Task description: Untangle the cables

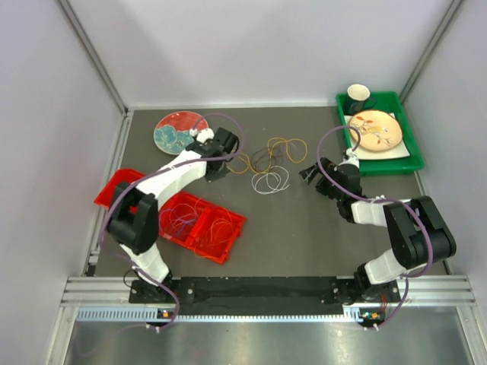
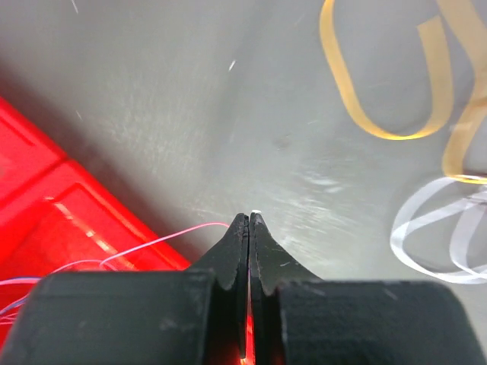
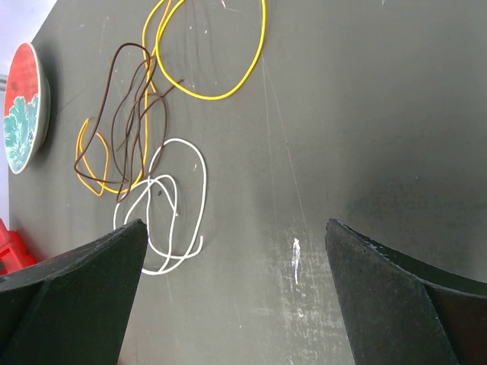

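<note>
The cables lie in a loose bunch mid-table: a yellow loop [image 1: 288, 147] [image 3: 251, 68], a dark brown one [image 1: 262, 160] [image 3: 114, 129], an orange one [image 1: 242, 163] [image 3: 84, 152] [image 2: 346, 91] and a white one [image 1: 270, 181] [image 3: 199, 182] [image 2: 411, 236]. The brown, orange and white overlap. More thin cables lie in a red tray [image 1: 228, 243] [image 2: 46, 205]. My left gripper [image 1: 219, 171] [image 2: 249, 217] is shut just left of the bunch; a thin pink-red cable [image 2: 152, 243] rises from the tray to its tips and looks pinched. My right gripper [image 1: 310, 173] [image 3: 236, 224] is open and empty, right of the white cable.
Another compartment of the red tray [image 1: 106, 194] sits at the left. A red and teal plate [image 1: 171, 122] [image 3: 19, 106] is at the back left. A green tray [image 1: 415, 156] at the back right holds a plate and a cup. Walls enclose the table.
</note>
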Available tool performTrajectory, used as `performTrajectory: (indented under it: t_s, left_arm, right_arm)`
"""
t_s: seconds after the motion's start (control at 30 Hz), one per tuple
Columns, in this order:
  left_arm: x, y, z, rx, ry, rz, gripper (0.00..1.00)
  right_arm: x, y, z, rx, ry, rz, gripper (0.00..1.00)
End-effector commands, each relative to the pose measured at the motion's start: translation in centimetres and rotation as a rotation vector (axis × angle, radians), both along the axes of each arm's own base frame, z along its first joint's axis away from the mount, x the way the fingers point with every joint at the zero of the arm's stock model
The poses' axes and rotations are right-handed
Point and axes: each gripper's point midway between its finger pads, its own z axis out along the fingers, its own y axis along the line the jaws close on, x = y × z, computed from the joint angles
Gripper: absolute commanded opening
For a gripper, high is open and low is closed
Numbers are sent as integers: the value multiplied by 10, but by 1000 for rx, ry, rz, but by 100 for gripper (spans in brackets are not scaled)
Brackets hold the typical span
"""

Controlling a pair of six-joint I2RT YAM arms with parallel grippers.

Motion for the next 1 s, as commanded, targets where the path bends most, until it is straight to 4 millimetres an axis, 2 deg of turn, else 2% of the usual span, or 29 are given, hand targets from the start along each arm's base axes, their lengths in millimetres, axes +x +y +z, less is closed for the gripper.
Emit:
performTrajectory:
  t_s: [0.0, 0.07, 0.17, 0.23, 0.27, 0.37, 0.4, 0.53, 0.67, 0.8, 0.97]
  left_arm:
    - [0, 13, 63, 2, -113, -9, 0]
    - [-12, 20, 74, 8, -115, -18, 0]
    - [-20, 28, 78, 27, -141, -48, 1]
    - [-21, 32, 75, 37, -137, -50, 25]
    - [-21, 32, 70, 43, -125, -48, 44]
    - [-17, 25, 59, 23, -95, -48, 67]
    - [-14, 20, 55, 8, -93, -48, 72]
    - [-9, 12, 33, -4, -28, -15, 80]
    - [-2, -1, 6, -36, 23, 5, 79]
    - [-4, -8, -11, -65, 63, 16, 78]
    - [-6, -5, -24, -45, 94, 35, 76]
  right_arm:
    - [17, 4, 22, 6, -74, 8, 99]
    - [17, 4, 22, 7, -74, 11, 99]
    - [17, 5, 23, 9, -77, 14, 99]
    - [17, 6, 22, 11, -75, 19, 99]
    - [17, 6, 22, 11, -73, 19, 99]
    - [17, 6, 23, 13, -76, 20, 99]
    - [16, 6, 22, 13, -73, 20, 99]
    - [17, 6, 22, 13, -74, 20, 99]
    - [17, 6, 22, 13, -74, 20, 99]
    - [17, 5, 22, 12, -73, 17, 99]
    - [18, 6, 22, 11, -72, 19, 99]
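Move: The left hand holds the pink cable's end; the cable runs into the red bin, whose compartment with the blue cable lies about 11 cm back, 9 left and 7 below. The white cable lies level, 14 cm to the right, the yellow one about 6 ahead and 13 right, both some 9 cm lower. From the right hand that compartment is roughly 33 cm left, 12 back and 4 below. Left hand rises about 7 cm, releases the pink cable, then sinks 10 cm, fingers open, toward the bin's rim. ##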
